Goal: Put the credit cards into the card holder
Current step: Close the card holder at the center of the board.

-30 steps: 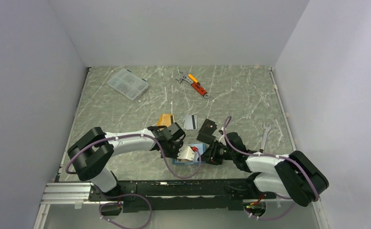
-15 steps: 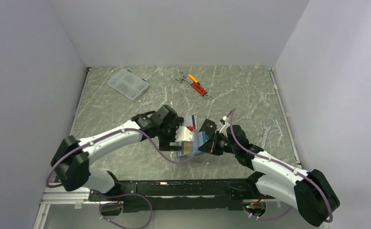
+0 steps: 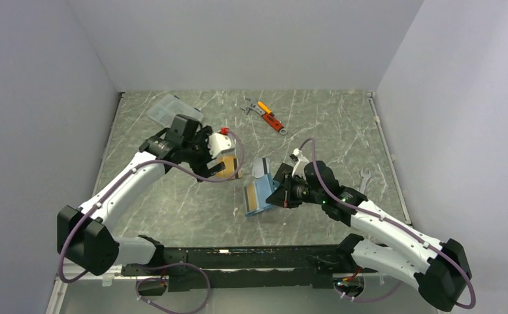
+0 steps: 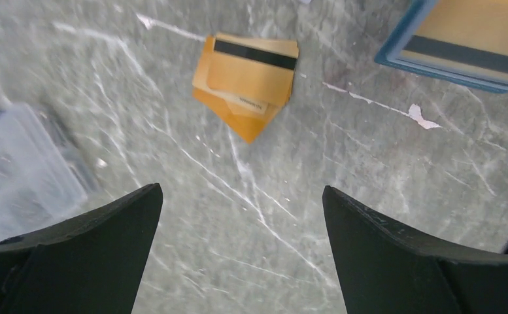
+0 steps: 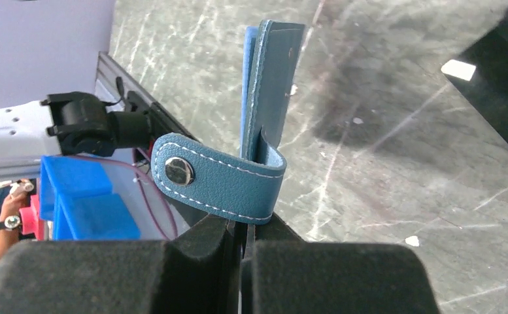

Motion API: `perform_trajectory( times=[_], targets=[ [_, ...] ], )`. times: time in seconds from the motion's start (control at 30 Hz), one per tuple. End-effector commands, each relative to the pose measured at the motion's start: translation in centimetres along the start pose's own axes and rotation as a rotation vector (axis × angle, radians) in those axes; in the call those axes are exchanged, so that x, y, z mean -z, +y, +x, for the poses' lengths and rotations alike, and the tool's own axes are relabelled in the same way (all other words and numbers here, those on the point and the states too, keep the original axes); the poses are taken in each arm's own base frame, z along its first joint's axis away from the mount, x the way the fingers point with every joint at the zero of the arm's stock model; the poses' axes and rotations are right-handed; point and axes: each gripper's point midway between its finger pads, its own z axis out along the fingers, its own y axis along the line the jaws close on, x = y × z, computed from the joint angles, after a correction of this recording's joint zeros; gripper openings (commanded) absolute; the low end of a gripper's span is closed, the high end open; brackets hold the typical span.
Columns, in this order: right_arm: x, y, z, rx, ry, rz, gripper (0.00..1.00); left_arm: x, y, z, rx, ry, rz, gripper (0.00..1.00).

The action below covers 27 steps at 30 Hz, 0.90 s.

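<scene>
The teal-blue card holder (image 3: pixel 257 196) is held open and tilted above the table, with a tan, dark-striped card showing in its pocket. My right gripper (image 3: pixel 281 193) is shut on its right edge. In the right wrist view the card holder (image 5: pixel 272 78) stands edge-on above the right gripper (image 5: pixel 244 229), and its snap strap (image 5: pixel 218 178) curls over the fingertips. Orange-gold credit cards (image 3: pixel 228 165) lie overlapped on the table, and a silver-grey credit card (image 3: pixel 260 167) lies just right of them. My left gripper (image 3: pixel 217 157) hovers open and empty over the orange credit cards (image 4: pixel 248 75), which lie ahead of the left gripper (image 4: pixel 241 190).
A clear plastic organiser box (image 3: pixel 171 108) lies at the back left, partly behind the left arm. An orange-red adjustable wrench (image 3: pixel 272 119) and a small metal tool (image 3: pixel 248 106) lie at the back. A steel spanner (image 3: pixel 363 178) lies at the right.
My left gripper has opened and swung back-left, away from the card holder to the orange cards. My right gripper has closed on the card holder and lifted it off the table.
</scene>
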Motion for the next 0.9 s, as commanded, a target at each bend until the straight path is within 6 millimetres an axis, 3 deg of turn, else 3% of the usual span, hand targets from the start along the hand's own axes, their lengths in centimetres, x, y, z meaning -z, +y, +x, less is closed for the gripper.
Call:
perform_trajectory(
  times=[0.0, 0.2, 0.43, 0.7, 0.87],
  targets=[
    [2.3, 3.8, -2.3, 0.102, -0.063, -0.061, 0.0, 0.1, 0.1, -0.1, 0.187, -0.148, 0.058, 0.99],
    [4.6, 8.2, -3.7, 0.154, -0.096, -0.185, 0.0, 0.0, 1.5, 0.4, 0.346, -0.262, 0.044, 0.99],
    [7.1, 13.4, -5.9, 0.214, -0.15, -0.35, 0.0, -1.2, 0.1, 1.1, 0.356, -0.334, 0.062, 0.99],
    [8.5, 16.9, -7.7, 0.25, -0.211, -0.478, 0.0, -2.1, -2.9, 0.8, 0.441, -0.357, 0.239, 0.99],
    [7.5, 16.9, -8.5, 0.24, -0.232, -0.49, 0.0, -1.5, -3.5, -1.1, 0.477, -0.425, 0.33, 0.99]
  ],
)
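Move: The right gripper already holds the open card holder by its strap end; the holder's middle lies about 4 cm left, 3 cm ahead and 5 cm below it. The left gripper is 18 cm left and 12 cm ahead, 4 cm higher. Some 18 cm ahead on the table, 14 cm down, lie grey cards 2 cm left and black cards 6 cm right. From the left gripper, the holder is 14 cm right, 9 cm back, 9 cm below. Lift the open card holder about 16 cm with the right gripper still pinching its strap end, easing some 3 cm left and tipping the fingers up as it rises. Sink the left gripper about 4 cm, wide open and empty, first slightly left and then back right, swinging its fingers some 30 degrees to point more to the right and less down. ##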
